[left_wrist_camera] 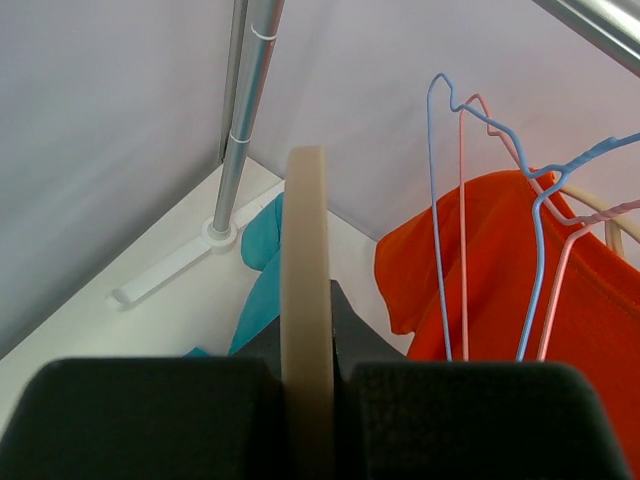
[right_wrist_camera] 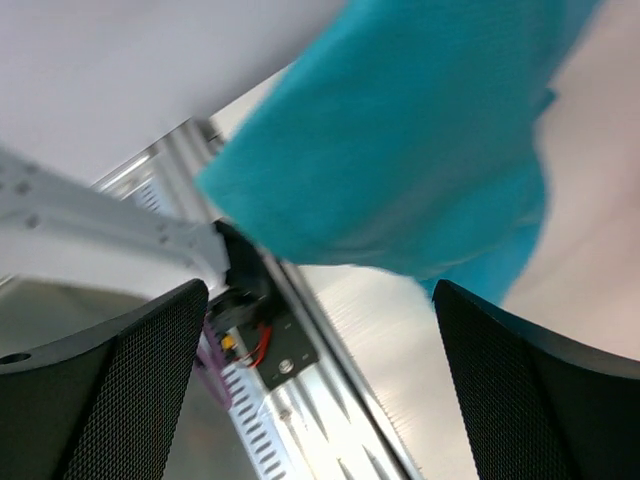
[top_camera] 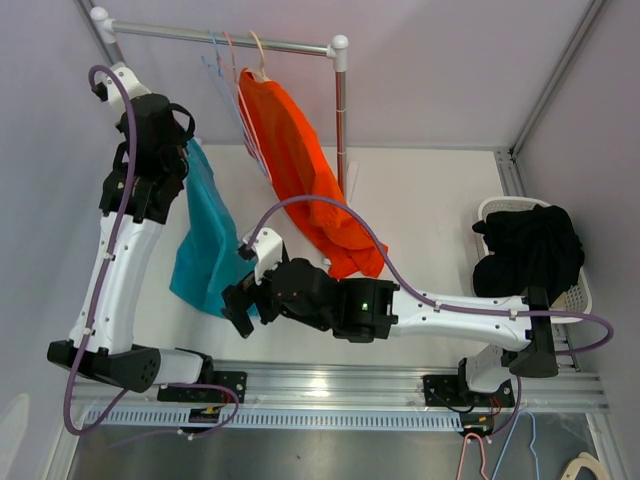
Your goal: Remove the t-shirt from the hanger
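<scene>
The teal t-shirt hangs from a cream hanger and droops to the table. My left gripper is raised at the left and shut on that hanger, which stands edge-on between its fingers; the teal cloth shows below it. My right gripper is open at the shirt's lower hem. In the right wrist view the teal shirt hangs just above and beyond the spread fingers, which hold nothing.
An orange shirt hangs on the metal rack beside bare blue and pink wire hangers. A white basket of black clothes stands at the right. The rack post stands behind. Loose hangers lie below the rail.
</scene>
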Motion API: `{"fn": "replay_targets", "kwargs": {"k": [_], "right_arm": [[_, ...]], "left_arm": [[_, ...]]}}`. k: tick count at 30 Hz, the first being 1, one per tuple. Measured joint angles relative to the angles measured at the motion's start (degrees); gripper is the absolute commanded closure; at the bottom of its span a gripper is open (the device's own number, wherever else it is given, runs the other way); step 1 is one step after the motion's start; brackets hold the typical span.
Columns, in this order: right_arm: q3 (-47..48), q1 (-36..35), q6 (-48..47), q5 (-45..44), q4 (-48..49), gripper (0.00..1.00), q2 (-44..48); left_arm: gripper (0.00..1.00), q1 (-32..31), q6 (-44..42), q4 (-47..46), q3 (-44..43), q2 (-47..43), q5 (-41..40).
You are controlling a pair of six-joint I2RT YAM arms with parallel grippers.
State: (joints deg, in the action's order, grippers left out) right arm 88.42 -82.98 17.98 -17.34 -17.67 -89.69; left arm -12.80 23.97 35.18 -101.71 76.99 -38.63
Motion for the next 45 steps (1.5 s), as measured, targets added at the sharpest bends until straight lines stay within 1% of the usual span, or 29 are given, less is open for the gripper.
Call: {"fn": "replay_targets", "kwargs": {"k": [5,8,9,10,11,13,16,19,22,27,29,31,33,36,38,39,41,43,45], "right_arm": [[0.55,0.0,-0.5,-9.64,0.87,0.0,-0.63],[2.43,0.37,-1.75,-12.52,2.08,0.01,-2.56],[3.15,0.5,-2.12,-12.94,2.43,0.03,-3.41],[3.78,0.66,-2.4,-13.2,2.8,0.16,-4.15],[4.59,0.98,-3.06,-13.2,3.19,0.37,-5.31],[5.49,1.6,-3.56,-12.94,3.3,1.0,-6.91],[6.56,2.23,-2.82,-12.52,1.49,1.0,-8.46],[5.99,1.64,-1.07,-13.07,-1.22,1.0,-7.41],[-1.31,-1.88,2.14,-14.25,-2.19,1.0,-0.7],[-14.99,-12.22,9.55,-17.88,-4.92,1.0,12.26],[-19.87,-14.67,13.33,-19.04,-4.85,1.0,15.5],[-24.63,-14.75,17.18,-19.91,-4.22,1.0,16.85],[-28.06,-13.81,19.17,-20.87,-4.42,1.0,16.24],[-28.81,-10.54,18.29,-20.85,-3.28,1.0,13.27],[-26.88,-6.49,15.63,-19.06,-2.51,1.0,11.45],[-24.72,-3.56,13.73,-17.86,-1.84,1.0,10.14],[-20.52,0.83,10.95,-16.46,-1.16,1.0,7.82],[-15.5,4.81,7.65,-15.04,0.57,1.0,5.16],[-12.11,7.89,5.22,-13.88,2.51,1.0,2.99]], "left_arm": [[0.99,0.0,0.0,-0.24,0.83,-1.03,-0.07],[0.99,0.0,0.07,-0.35,1.05,-1.2,-0.11],[0.99,0.0,0.11,-0.35,1.07,-1.2,-0.13],[0.99,0.0,0.11,-0.35,1.09,-1.2,-0.17],[0.99,0.0,0.11,-0.35,1.09,-1.2,-0.2],[0.99,0.0,0.11,-0.35,1.09,-1.2,-0.2],[0.99,0.02,0.02,-0.35,0.9,-0.81,-0.52],[0.99,0.15,0.02,-0.37,-0.94,1.33,-1.29],[0.99,0.55,0.07,-0.5,-2.58,4.28,-1.31],[0.99,1.22,0.02,-0.5,-4.94,8.48,-1.31],[0.99,1.38,-0.04,-0.35,-6.05,9.38,-1.29],[0.99,1.42,-0.02,0.52,-7.43,9.79,-0.92],[0.99,1.44,0.02,3.82,-11.02,10.49,0.55],[0.99,1.46,1.97,11.15,-18.29,11.21,6.1],[0.99,0.68,3.67,14.45,-19.26,9.22,8.92],[0.99,-0.02,4.2,14.88,-17.42,6.91,9.79],[0.99,-2.16,5.09,14.99,-8.98,-0.68,11.82],[0.99,-3.96,5.46,14.23,1.27,-10.4,14.71],[0.99,-4.7,5.57,16.24,7.89,-18.91,16.83]]}}
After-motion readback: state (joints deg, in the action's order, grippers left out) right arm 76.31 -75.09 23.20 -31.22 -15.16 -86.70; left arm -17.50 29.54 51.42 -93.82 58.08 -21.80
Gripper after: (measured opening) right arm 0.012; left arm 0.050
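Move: With the right gripper wide open, look for the teal t-shirt's middle roughly 9 cm ahead, 5 cm to its left and slightly below; the orange shirt hangs about 19 cm ahead and 13 cm to its right. From the left gripper, which already holds the wooden hanger, the t-shirt's middle is around 12 cm back, 9 cm right and 15 cm lower, with the empty blue and pink hangers some 8 cm ahead and 13 cm right. Reach the right gripper about 6 cm forward into the teal cloth and shut the fingers on it, then drag it back, right and down before swinging forward and up again, keeping the pinch. Meanwhile push the left gripper some 5 cm forward with the hanger held, then sweep it back about 15 cm and a little right, turning 20 degrees clockwise, to draw the hanger out of the shirt. ##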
